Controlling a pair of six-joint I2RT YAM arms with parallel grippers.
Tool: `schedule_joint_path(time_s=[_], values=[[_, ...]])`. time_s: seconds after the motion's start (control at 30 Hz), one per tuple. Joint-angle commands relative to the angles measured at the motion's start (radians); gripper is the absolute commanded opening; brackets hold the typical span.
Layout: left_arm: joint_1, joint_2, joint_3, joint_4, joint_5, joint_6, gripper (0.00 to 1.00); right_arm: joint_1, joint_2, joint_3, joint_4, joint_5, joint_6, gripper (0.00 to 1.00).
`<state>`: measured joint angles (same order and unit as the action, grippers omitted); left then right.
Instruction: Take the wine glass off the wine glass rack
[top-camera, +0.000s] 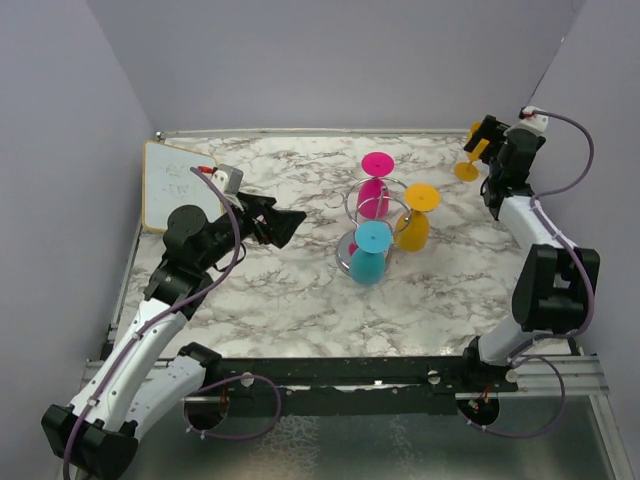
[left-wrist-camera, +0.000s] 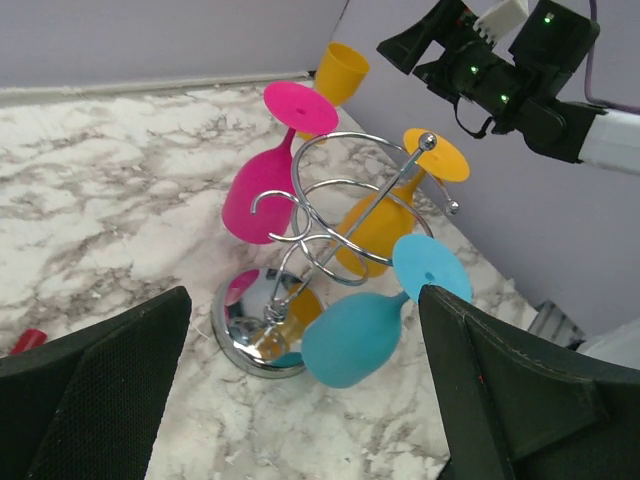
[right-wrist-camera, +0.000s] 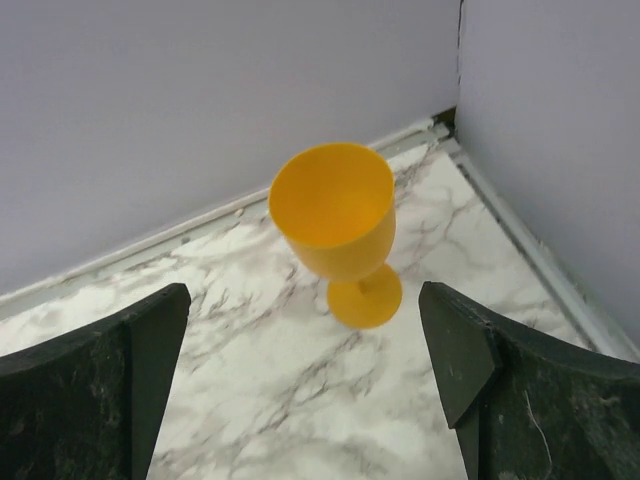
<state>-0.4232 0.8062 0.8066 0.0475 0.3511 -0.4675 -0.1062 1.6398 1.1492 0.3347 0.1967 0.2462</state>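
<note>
The chrome wine glass rack (top-camera: 377, 203) stands mid-table; its domed base (left-wrist-camera: 255, 317) and wire rings show in the left wrist view. Three glasses hang upside down on it: a pink one (top-camera: 374, 195) (left-wrist-camera: 262, 190), an orange one (top-camera: 413, 226) (left-wrist-camera: 385, 225) and a teal one (top-camera: 369, 258) (left-wrist-camera: 355, 335). A second orange glass (top-camera: 468, 160) (right-wrist-camera: 340, 228) stands upright in the far right corner. My left gripper (top-camera: 290, 224) is open and empty, left of the rack and aimed at it. My right gripper (top-camera: 482, 137) is open and empty, just in front of the standing orange glass.
A small whiteboard (top-camera: 175, 183) with a red marker (top-camera: 204, 168) leans at the far left edge. Grey walls (top-camera: 330, 60) close the table on three sides. The black rail (top-camera: 340, 372) with the arm bases runs along the near edge.
</note>
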Motion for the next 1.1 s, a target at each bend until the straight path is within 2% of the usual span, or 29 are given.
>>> schedule_joint_path(time_s=[0.0,0.13,0.23,0.33,0.43,0.6,0.7,0.9,1.07], values=[[-0.005,-0.013,0.009,-0.045,0.058,-0.183,1.0,-0.003,-0.193,-0.094,-0.223,-0.114,0.186,1.0],[-0.005,0.027,0.002,-0.042,0.143,-0.31,1.0,-0.003,-0.398,-0.18,-0.267,-0.239,0.255,0.99],[-0.006,0.064,0.0,-0.023,0.184,-0.392,0.91,-0.003,-0.525,-0.206,-0.303,-0.369,0.308,0.98],[-0.014,0.096,0.008,-0.015,0.186,-0.465,0.9,-0.003,-0.616,-0.208,-0.341,-0.493,0.376,0.95],[-0.072,0.124,-0.002,0.03,0.133,-0.542,0.89,-0.003,-0.674,-0.19,-0.36,-0.594,0.401,0.95],[-0.192,0.204,0.011,0.045,0.029,-0.623,0.77,-0.003,-0.716,-0.138,-0.328,-0.79,0.447,0.95],[-0.224,0.247,0.018,0.054,-0.005,-0.665,0.74,0.01,-0.702,-0.1,-0.285,-0.929,0.436,0.95],[-0.295,0.28,0.022,0.095,-0.107,-0.687,0.74,0.09,-0.69,-0.029,-0.363,-0.986,0.294,0.95],[-0.313,0.34,0.049,0.114,-0.095,-0.705,0.63,0.13,-0.702,-0.065,-0.317,-1.034,0.288,0.95]])
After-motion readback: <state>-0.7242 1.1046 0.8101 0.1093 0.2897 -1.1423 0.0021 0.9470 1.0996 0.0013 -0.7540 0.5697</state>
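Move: The teal wine glass, hanging foot-up on the near side of the rack, is about 18 cm to the left hand's right, level with it fore and aft, its middle some 13 cm lower. From that hand the rack's right yellow glass is 10 cm ahead and 29 right, the magenta one 19 ahead and 19 right. From the right hand the teal glass lies roughly 26 cm back, 32 left, 4 below. The teal glass's foot is what the left hand closes in on: it travels about 11 cm right, sinking 6 cm and easing slightly back, rolling some 40 degrees as its fingers narrow from wide open without shutting. Leaving the standing yellow glass, the open right hand pulls back 23 cm, swings left and rises towards the rack, turning counter-clockwise. ##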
